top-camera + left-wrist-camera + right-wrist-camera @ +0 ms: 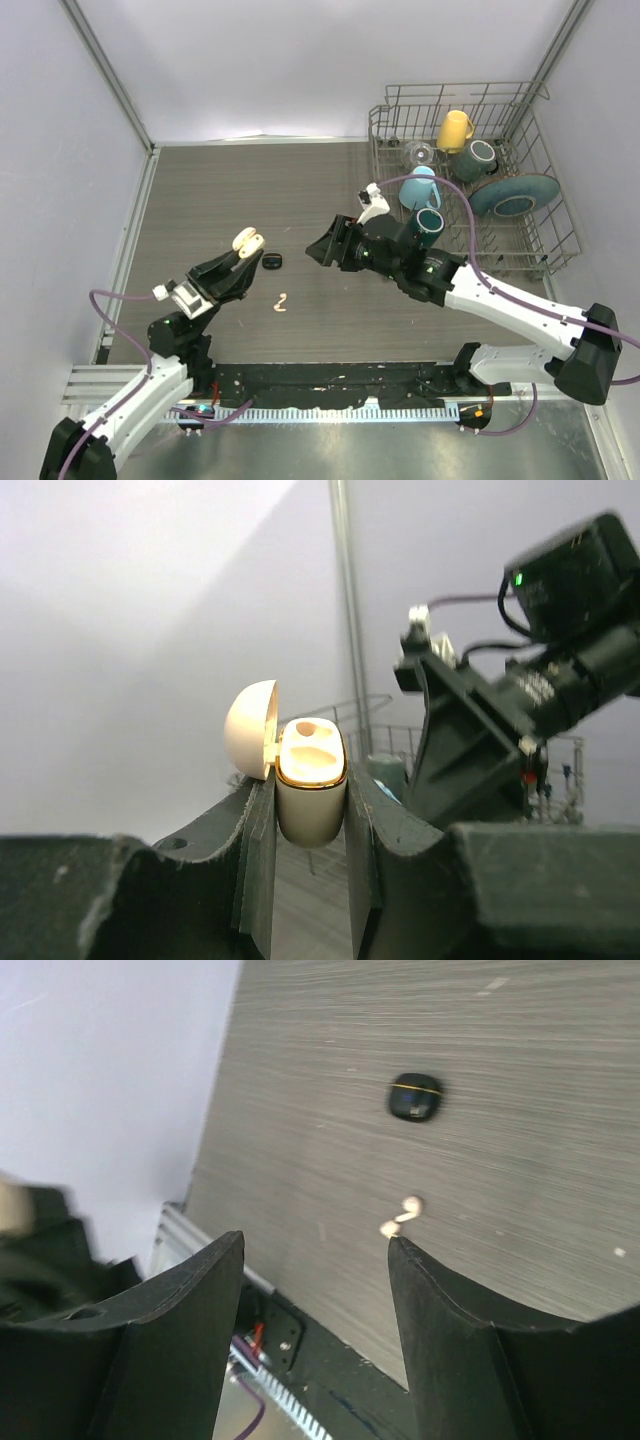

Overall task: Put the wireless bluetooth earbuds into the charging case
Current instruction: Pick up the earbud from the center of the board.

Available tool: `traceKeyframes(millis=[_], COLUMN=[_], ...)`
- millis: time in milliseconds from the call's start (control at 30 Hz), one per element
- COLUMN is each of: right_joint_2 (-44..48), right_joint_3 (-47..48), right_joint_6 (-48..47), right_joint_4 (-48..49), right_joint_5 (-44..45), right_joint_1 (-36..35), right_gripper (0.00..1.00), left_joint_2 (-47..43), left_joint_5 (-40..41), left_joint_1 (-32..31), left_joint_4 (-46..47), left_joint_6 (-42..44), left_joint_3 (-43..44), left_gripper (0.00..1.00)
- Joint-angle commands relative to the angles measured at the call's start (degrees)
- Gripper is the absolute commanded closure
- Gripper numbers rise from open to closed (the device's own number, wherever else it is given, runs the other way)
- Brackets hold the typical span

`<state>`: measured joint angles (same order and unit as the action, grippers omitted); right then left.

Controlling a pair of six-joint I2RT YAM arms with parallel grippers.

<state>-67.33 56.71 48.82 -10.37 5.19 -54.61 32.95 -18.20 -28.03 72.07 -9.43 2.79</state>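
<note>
My left gripper [243,252] is shut on a cream-white charging case [248,241] and holds it above the table. In the left wrist view the case [310,780] stands upright between the fingers with its lid [250,728] open to the left and its wells empty. Cream-white earbuds [282,302] lie on the table; they also show in the right wrist view [402,1216]. A small black case [272,261] lies beside them and also shows in the right wrist view [415,1097]. My right gripper [318,250] is open and empty, above the table right of the earbuds.
A wire dish rack [545,175] at the back right holds a yellow mug [455,129], teal mugs [421,186], a glass and a teal plate [515,194]. The grey wood-grain table [250,190] is walled at the back and sides.
</note>
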Motion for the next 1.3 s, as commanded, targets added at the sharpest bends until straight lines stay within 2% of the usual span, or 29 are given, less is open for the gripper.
traceKeyframes(millis=[0,100,333,667,967,1267], right_joint_2=[-3.1,-8.2,-22.1,-36.3,-44.5,-47.1], right_joint_3=[1.7,2.2,6.7,14.6,22.2,26.8], right_joint_6=[4.3,5.6,8.5,14.5,15.3,15.6], right_joint_4=[-7.4,-7.5,-5.6,-6.7,-8.5,-14.1], right_joint_5=[9.6,8.6,3.4,6.8,7.7,12.4], right_joint_1=[0.7,0.8,0.7,-2.7,-5.0,-8.0], right_gripper=[0.36,0.37,0.46,0.51,0.55,0.55], left_joint_2=[-5.9,-9.0,-10.8,-13.1,-14.2,-14.1], left_joint_5=[6.2,6.2,8.1,11.5,15.6,17.0], left_joint_1=[-0.2,-0.2,-0.2,-0.1,-0.2,-0.1], left_joint_4=[-4.2,-8.9,-9.1,-9.8,-9.8,-10.0], left_joint_6=[4.7,5.3,4.5,4.6,5.5,5.5], left_joint_3=[-1.0,0.1,0.1,0.0,-0.8,-1.1], left_gripper=[1.0,1.0,1.0,1.0,1.0,1.0])
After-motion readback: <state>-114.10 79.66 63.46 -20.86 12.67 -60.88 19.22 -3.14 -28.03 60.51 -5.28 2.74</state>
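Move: The two white earbuds I'm going for lie about 10 cm to the left of my right hand, some 2 cm ahead and roughly 24 cm below it. The black case stands on the table about 12 cm left and 11 cm ahead of that hand; the open white case in my left hand is some 14 cm left, a centimetre back and 7 cm higher. From my left hand the earbuds lie about 4 cm ahead, 4 cm right and 31 cm down. I drop my right hand about 21 cm towards the white earbuds, steeply at first, then slowing as I swing it some 10 cm left, tipping the fingers about 35 degrees further down and narrowing them part-way, still open and empty. My left hand keeps its pinch on the open white case and draws it left about 5 cm, turning counter-clockwise. ##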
